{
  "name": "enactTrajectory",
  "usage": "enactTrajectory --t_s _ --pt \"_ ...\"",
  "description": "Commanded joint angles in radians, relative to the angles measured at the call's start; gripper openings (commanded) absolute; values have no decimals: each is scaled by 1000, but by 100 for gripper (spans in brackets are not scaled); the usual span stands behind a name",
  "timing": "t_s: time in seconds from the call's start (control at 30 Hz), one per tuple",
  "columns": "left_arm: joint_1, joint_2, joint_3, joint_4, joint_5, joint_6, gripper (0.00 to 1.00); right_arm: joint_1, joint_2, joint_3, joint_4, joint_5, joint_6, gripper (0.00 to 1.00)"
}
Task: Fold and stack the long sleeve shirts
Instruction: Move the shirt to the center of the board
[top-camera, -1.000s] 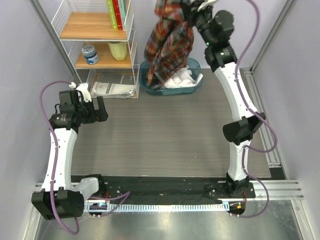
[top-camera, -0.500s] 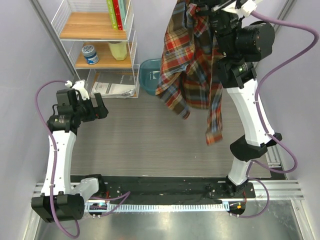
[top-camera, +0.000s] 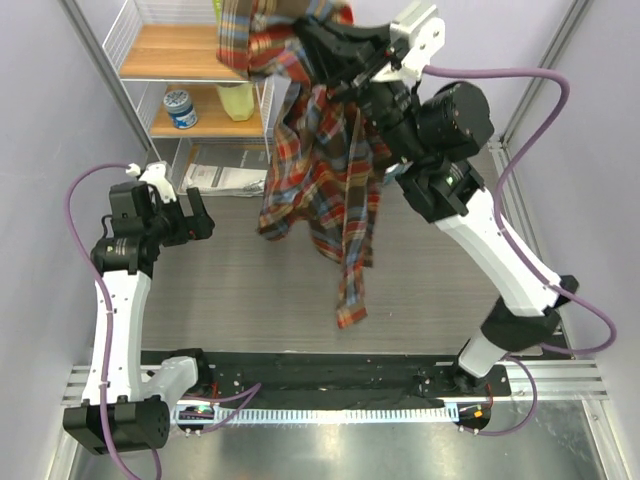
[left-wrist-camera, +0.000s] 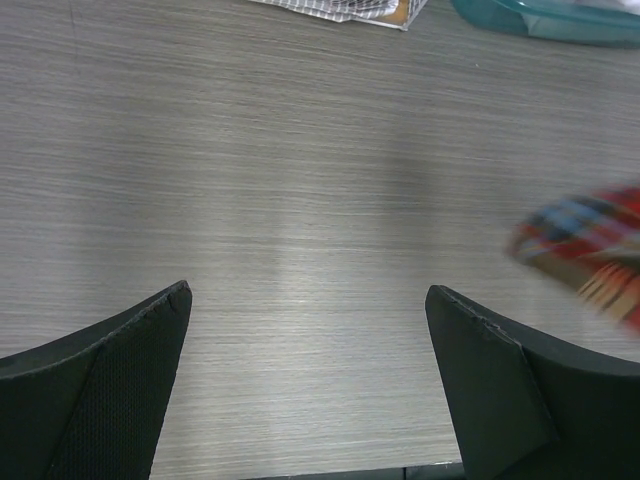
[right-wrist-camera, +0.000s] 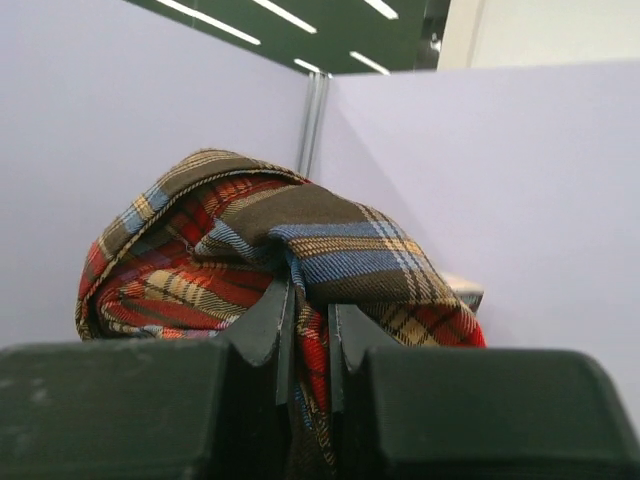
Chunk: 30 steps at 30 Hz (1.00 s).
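Observation:
A plaid long sleeve shirt (top-camera: 322, 180) in red, brown, blue and yellow hangs in the air over the back middle of the table, with one sleeve end dangling low (top-camera: 350, 310). My right gripper (top-camera: 312, 48) is raised high near the top of the overhead view and is shut on a bunched fold of this shirt. The right wrist view shows the cloth (right-wrist-camera: 300, 230) pinched between the two fingers of the right gripper (right-wrist-camera: 310, 325). My left gripper (top-camera: 200, 226) hovers over the left of the table, open (left-wrist-camera: 310, 330) and holding nothing. A blurred tip of the plaid shirt (left-wrist-camera: 590, 250) shows to its right.
A wire shelf (top-camera: 190, 60) stands at the back left with books, a round tin (top-camera: 181, 108) and a yellow cup (top-camera: 236, 100). A printed packet (top-camera: 225, 178) lies under it. A teal basin rim (left-wrist-camera: 560, 15) shows at the far right of the left wrist view. Purple walls close in both sides.
The right arm has swung the plaid shirt up out of the basin at the back and leftward, so it now hangs over the table. The left arm has barely moved.

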Motion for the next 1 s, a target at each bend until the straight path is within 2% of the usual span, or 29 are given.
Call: enactTrajectory --t_s 0.0,0.13,0.17,0.2,0.23,0.27,0.3,0.33,0.37,0.4,0.47,0.53,0.6,0.7,0.73,0.8,0.83,0.87,0.97 --pt "4 10 3 45 -7 3 100 29 -222 -188 50 221 85 1" --pt "5 20 -4 74 23 6 100 29 -396 -503 88 290 77 1" --pt "5 23 -9 78 37 9 100 29 -428 -616 62 322 95 5" --pt "5 32 -9 78 48 13 100 28 -475 -672 32 334 94 14" --pt "5 35 -9 74 63 30 100 28 -506 -734 5 371 106 39" --pt "5 37 -8 71 92 39 100 28 -535 -878 -30 435 127 55" --pt "5 33 -12 69 117 56 100 5 -599 -950 -65 545 141 67" --pt "5 30 -15 60 141 91 100 -20 -633 -1014 -105 574 154 81" --pt "5 24 -23 55 167 121 100 -47 -667 -1135 -189 621 211 85" --pt "4 15 -41 52 210 147 100 -134 -710 -1182 -253 608 242 89" --pt "5 -3 -60 28 249 251 100 -223 -814 -1283 -402 560 288 92" --pt "5 -3 -73 -9 327 381 100 -315 -879 -1311 -490 459 278 95" --pt "1 7 -81 -67 397 478 100 -339 -888 -1297 -590 392 257 97" --pt "-51 53 -95 -125 401 625 100 -344 -838 -1250 -708 255 186 100" --pt "-73 70 -103 -141 390 654 100 -344 -818 -1231 -764 155 172 100" --pt "-181 128 -112 -165 343 716 100 -344 -718 -1208 -832 41 125 100" --pt "-276 151 -132 -172 273 739 100 -344 -679 -1194 -893 -39 108 100" --pt "-327 182 -147 -169 226 753 100 -360 -601 -1196 -912 -78 88 100" --pt "-496 199 -237 -97 94 765 100 -400 -528 -1210 -926 -173 16 100"
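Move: The right hand, high up with the shirt hanging from its fingers, has the centre of the board almost straight below, about 70 cm down, some 2 cm back and 3 cm to the right. The basket lies about 25 cm farther out than that centre, nearly level sideways. For the empty left hand, the middle of the hanging shirt is some 25 cm right, 3 cm back and 10 cm higher; the newspaper tray is about 20 cm ahead, 3 cm right and 20 cm lower. Down and to the right the right hand sweeps, some 47 cm lower in all, opening wide early in the descent to let go of the shirt over the board; its fingers swing from pointing up to pointing down, and it edges back left at the end. The open left hand starts late, moving right, down and a little back towards the shirt's left side, about 15 cm, while turning clockwise. ##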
